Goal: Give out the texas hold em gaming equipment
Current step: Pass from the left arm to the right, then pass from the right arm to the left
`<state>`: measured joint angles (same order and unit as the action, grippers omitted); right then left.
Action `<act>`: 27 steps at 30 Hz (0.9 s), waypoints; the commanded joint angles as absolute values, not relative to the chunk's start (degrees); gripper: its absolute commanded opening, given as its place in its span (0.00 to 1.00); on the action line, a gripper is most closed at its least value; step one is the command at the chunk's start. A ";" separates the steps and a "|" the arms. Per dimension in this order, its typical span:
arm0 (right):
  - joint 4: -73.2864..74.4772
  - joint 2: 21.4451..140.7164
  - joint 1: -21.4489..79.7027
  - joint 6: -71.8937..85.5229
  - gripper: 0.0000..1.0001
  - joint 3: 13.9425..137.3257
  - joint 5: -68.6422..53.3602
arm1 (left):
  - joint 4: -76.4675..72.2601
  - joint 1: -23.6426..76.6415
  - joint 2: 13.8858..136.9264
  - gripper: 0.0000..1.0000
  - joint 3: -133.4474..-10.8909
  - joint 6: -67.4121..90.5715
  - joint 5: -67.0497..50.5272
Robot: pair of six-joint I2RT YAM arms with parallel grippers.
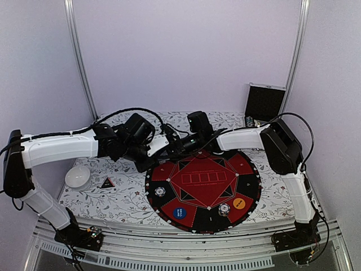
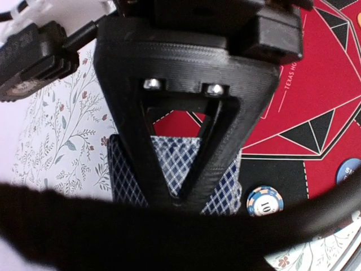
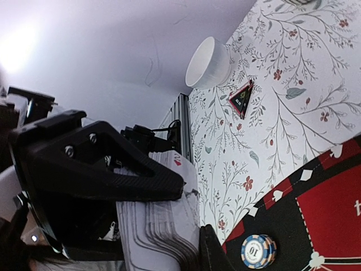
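Observation:
A deck of playing cards [image 2: 176, 161] with blue diamond backs is pinched in my left gripper [image 2: 179, 197], held above the left rim of the round red and black poker mat [image 1: 248, 183]. My right gripper [image 3: 193, 212] meets it from the other side, its jaws close together on the edge of a white-faced card [image 3: 183, 169] of that fanned deck. In the top view the left gripper [image 1: 153, 155] and right gripper [image 1: 170, 144] nearly touch. On the mat lie two striped chips [image 1: 160, 191] [image 1: 224, 209], a blue disc [image 1: 179, 213] and an orange disc [image 1: 239, 202]. The chip [image 2: 264, 200] marked 10 lies just below the deck.
A pale cup [image 1: 77, 176] and a small black triangular piece [image 1: 107, 183] sit on the floral cloth left of the mat. A black silver-edged case [image 1: 264, 101] stands at the back right. The cup [image 3: 208, 62] and triangle [image 3: 241, 97] also show in the right wrist view.

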<state>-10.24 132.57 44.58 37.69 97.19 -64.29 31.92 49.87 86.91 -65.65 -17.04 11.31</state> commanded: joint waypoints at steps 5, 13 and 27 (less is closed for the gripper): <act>-10.52 130.22 42.66 37.32 0.02 96.53 -67.27 | 23.67 50.70 82.65 0.87 -64.27 -18.30 8.87; -10.25 119.94 38.81 35.41 0.02 89.22 -69.18 | 8.18 50.09 69.29 0.98 -51.46 -24.27 -1.26; -4.83 109.47 37.63 32.43 0.02 84.93 -66.18 | -10.57 45.77 69.65 0.98 -44.30 -34.08 -3.69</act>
<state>-7.86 111.79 37.23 34.30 85.54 -66.94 -4.75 48.23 66.15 -42.33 -32.05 -4.32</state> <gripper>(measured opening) 0.121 0.981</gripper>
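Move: The deck of cards is already gripped by both hands: its middle sits roughly 2 cm below the left hand's pads, and about 2 cm to the left of the right hand's. Down on the table, some 14 cm below the left hand, the chip stack lies about 5 cm back and level sideways; the small blind button is about 15 cm back and 8 cm right. From the right hand, the dealer button lies roughly 20 cm ahead, 24 cm right and 15 cm below. The deck passes over as the left fingers open wide around it and come free, while the right fingers keep their pinch and carry it first to the right, then mostly up, about 11 cm up in all and 8 cm right. The left hand rises some 8 cm and draws back, easing forward a little at the end, its fingers tilting up from their downward slant. ##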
